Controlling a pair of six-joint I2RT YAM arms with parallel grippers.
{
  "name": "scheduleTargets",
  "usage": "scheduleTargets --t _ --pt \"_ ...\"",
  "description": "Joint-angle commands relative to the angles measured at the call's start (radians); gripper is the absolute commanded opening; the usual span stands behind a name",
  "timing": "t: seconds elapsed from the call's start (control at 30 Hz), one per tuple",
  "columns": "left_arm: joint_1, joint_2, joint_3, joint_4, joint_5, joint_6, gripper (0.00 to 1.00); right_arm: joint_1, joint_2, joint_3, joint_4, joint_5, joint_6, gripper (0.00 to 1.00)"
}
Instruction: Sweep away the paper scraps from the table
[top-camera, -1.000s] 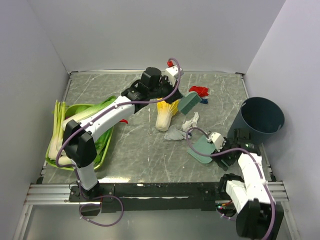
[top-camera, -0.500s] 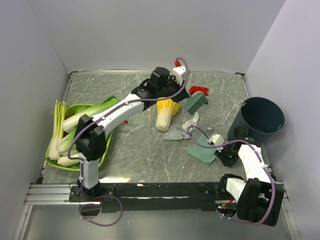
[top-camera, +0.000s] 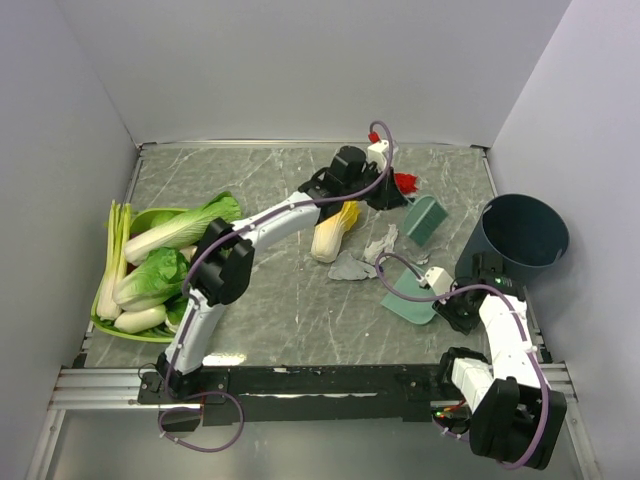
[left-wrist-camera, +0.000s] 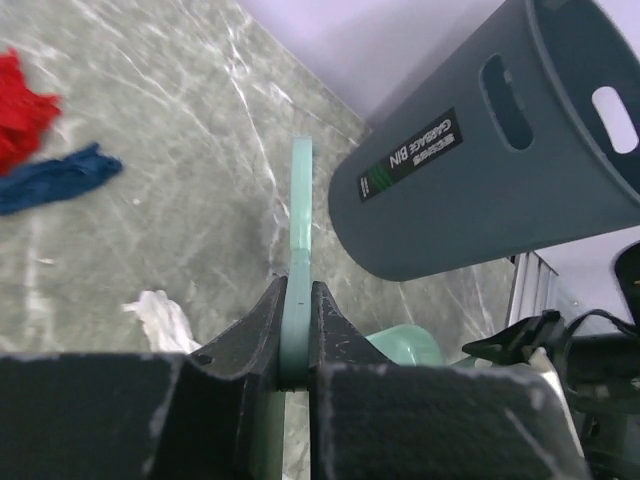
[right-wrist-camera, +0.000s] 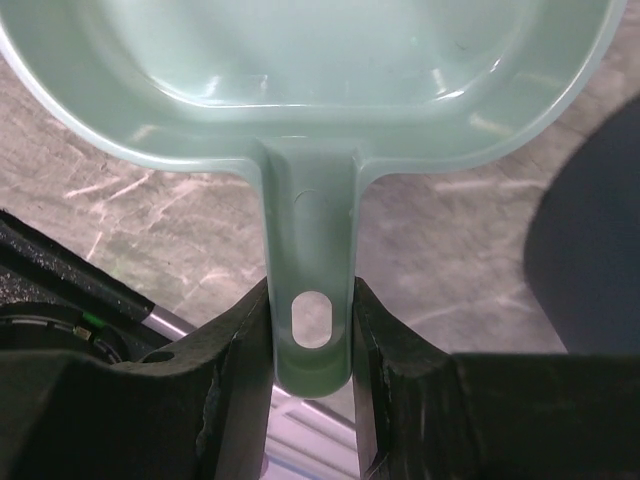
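My left gripper is shut on a flat green brush, held edge-on above the table between the scraps and the bin. Paper scraps lie near it: red, dark blue and white, plus a pale grey wad. My right gripper is shut on the handle of a pale green dustpan, which rests on the table just right of the white scraps.
A dark blue-grey bin stands at the table's right edge. A yellow-white napa cabbage lies beside the scraps. A green tray of vegetables fills the left side. White walls enclose the table.
My left arm has swung to the right with the brush, from beside the cabbage towards the bin. My right gripper has closed on the dustpan handle.
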Motion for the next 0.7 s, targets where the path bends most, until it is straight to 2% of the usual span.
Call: scheduleTargets --t 0.0,0.17,0.23,0.37,0.5,0.67 --pt "-0.012 0.038 0.038 0.080 0.033 -0.087 0.01 -0.005 -0.024 0.050 -0.046 0.009 0.017 0.11" --pt "-0.013 0.004 -0.040 0.026 0.013 -0.066 0.01 -0.006 -0.002 0.062 -0.054 0.003 0.027 0.10" --pt "-0.012 -0.048 -0.080 -0.002 -0.011 -0.027 0.01 -0.005 0.004 0.073 -0.063 -0.010 0.013 0.10" --pt "-0.010 -0.149 -0.165 -0.159 -0.099 0.042 0.01 -0.005 -0.008 0.073 -0.080 -0.024 -0.007 0.08" --pt "0.005 -0.308 -0.247 -0.271 -0.149 0.138 0.01 -0.005 -0.021 0.073 -0.110 -0.024 -0.085 0.07" --pt "0.036 -0.454 -0.321 -0.221 -0.062 0.155 0.01 -0.003 -0.025 0.058 -0.110 -0.014 -0.139 0.05"
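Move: The left hand already holds the brush, its head to the hand's right. The grey scrap it swings toward lies about 10 cm left, 7 cm back and 21 cm below the left hand. The white paper lies almost straight below that hand, some 2 cm ahead and 2 cm left; the clear scrap about 7 cm right and 5 cm back; the dustpan some 18 cm back and 5 cm right. From the right hand the grey scrap is about 17 cm ahead and 26 cm left. Down first, nearly 8 cm with hardly any sideways travel, then left and back in a rising curve: the left hand ends about 9 cm left and 5 cm back, having regained some 5 cm of height, over the grey scrap. Its fingers tip some 15 degrees farther down, keeping the brush gripped, while the right hand holds the dustpan nearly still. ##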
